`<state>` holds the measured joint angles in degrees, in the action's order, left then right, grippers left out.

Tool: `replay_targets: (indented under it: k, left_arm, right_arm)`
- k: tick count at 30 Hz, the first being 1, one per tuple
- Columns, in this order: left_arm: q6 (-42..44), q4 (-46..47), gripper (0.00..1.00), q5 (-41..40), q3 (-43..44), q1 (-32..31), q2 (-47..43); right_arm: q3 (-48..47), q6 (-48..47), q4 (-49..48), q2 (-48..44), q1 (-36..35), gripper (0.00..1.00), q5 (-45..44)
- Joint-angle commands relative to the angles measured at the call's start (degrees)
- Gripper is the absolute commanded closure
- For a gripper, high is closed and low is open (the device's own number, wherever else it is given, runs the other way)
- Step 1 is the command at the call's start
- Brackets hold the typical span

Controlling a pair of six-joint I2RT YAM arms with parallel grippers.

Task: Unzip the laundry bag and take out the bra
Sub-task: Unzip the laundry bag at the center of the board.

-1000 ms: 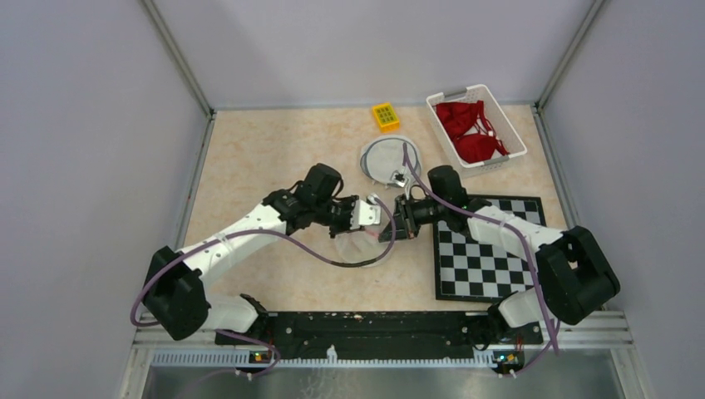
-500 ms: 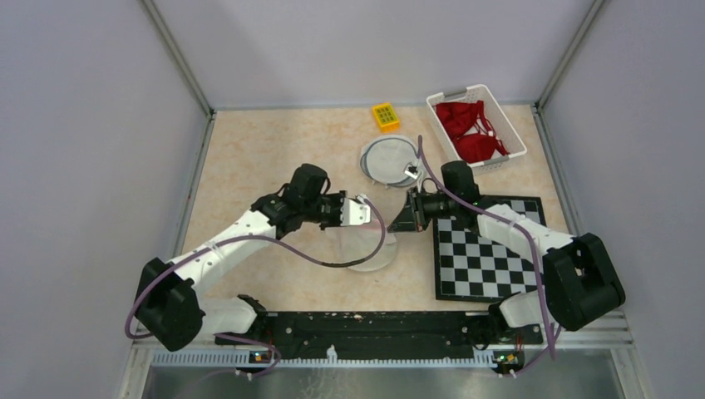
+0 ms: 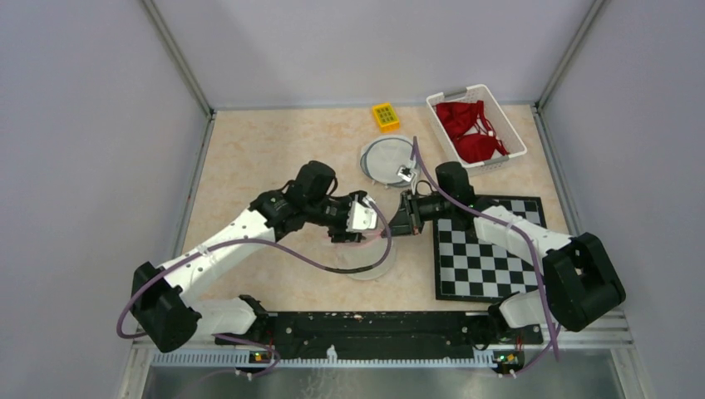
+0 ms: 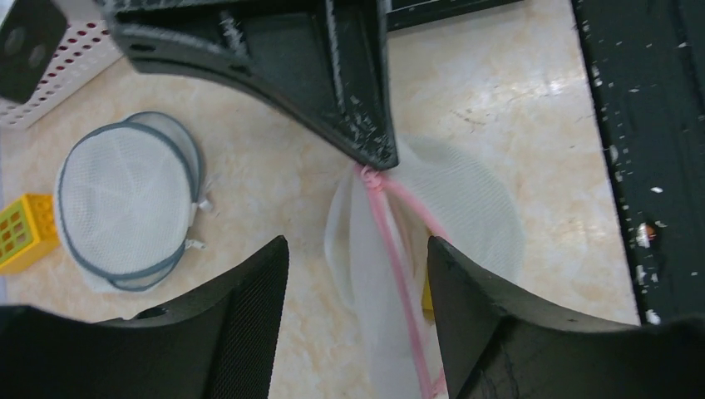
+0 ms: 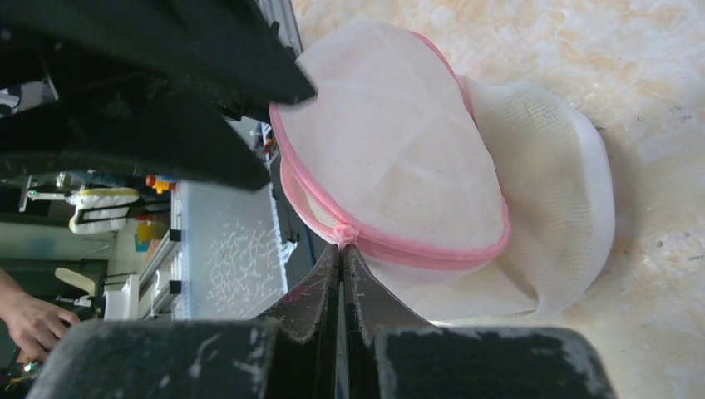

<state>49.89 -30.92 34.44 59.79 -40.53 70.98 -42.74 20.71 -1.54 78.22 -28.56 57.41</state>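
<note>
The laundry bag (image 3: 367, 253) is white mesh with a pink zipper (image 5: 391, 249) and is held up over the table between the arms. My right gripper (image 5: 342, 249) is shut on the pink zipper pull (image 4: 371, 178), seen in the top view as the right gripper (image 3: 398, 223) at the bag's far edge. My left gripper (image 4: 357, 246) stands open over the bag, with the zipper line running between its fingers (image 4: 249, 316) untouched; from above, the left gripper (image 3: 359, 221) is just left of the right one. The bra is hidden; only a small yellow patch (image 4: 427, 297) shows through the mesh.
A second round mesh bag with grey trim (image 3: 388, 159) lies behind the grippers. A white basket (image 3: 508, 120) holding red garments stands at the back right. A yellow block (image 3: 384, 116) sits at the back, and a chessboard (image 3: 490, 253) lies under the right arm.
My left gripper has opened and let go of the bag. The right gripper stays shut on the zipper pull, having pulled slightly right.
</note>
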Motion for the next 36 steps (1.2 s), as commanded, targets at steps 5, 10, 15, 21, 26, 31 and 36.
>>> replay_targets:
  k: [5, 10, 15, 21, 26, 31, 36]
  left_arm:
    - [-5.5, 0.4, 0.39, -0.6, 1.4, -2.8, 2.4]
    - [-5.6, -0.4, 0.63, -4.1, 1.1, -3.1, 4.8]
    - [-6.2, 2.1, 0.93, -11.7, 1.1, -2.9, 4.5]
    - [-1.3, 5.1, 1.0, -14.0, 1.2, -1.2, 4.6]
    - [2.9, 8.3, 1.0, -11.3, -0.6, 3.6, 3.6]
    - [6.5, 13.2, 1.0, -7.5, -2.5, 7.2, 2.0]
    - [8.8, 10.4, 0.95, -1.4, -2.1, 7.2, 0.7]
  right_arm:
    - [-1.3, 1.7, -3.9, -0.7, -1.0, 1.0, 1.7]
    - [-1.1, 1.6, -3.9, -1.0, -0.9, 1.0, 1.5]
    - [-1.9, 1.6, -3.4, -0.9, 1.5, 1.0, 1.3]
    - [-2.3, -0.6, -1.5, -1.1, 3.7, 1.0, 1.0]
    - [-2.1, -4.2, 1.4, -1.4, 5.5, 1.0, 0.4]
    - [-1.4, -2.6, -0.7, -1.2, 6.0, 1.0, 1.1]
    - [-0.8, 1.1, -4.6, -0.8, 4.6, 1.0, 1.9]
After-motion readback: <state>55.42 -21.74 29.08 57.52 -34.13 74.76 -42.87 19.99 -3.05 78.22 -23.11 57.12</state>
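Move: The pink zip rim the open left fingers are about to shut on hangs roughly 3 cm below them and 1 cm back; the slider, already in the right fingertips, is about 6 cm right of the left hand, 1 cm back and 4 cm lower. From the right hand, the still-closed zip lies some 3 cm ahead and 2 cm left, about level; the round grey-trimmed bag is about 17 cm ahead, 2 cm right and 13 cm lower. The left hand eases back slightly and sinks about 3.5 cm while its open fingers shut on the laundry bag's pink zip rim, then it draws the pinched rim forward some 6 cm, drifting left and rising slightly, its heading turning counter-clockwise by up to 10 degrees. The right hand keeps its pinch on the slider, waits nearly still through that regrasp, then pulls it forward along the zip and a little to the right, about 4 cm in all. ##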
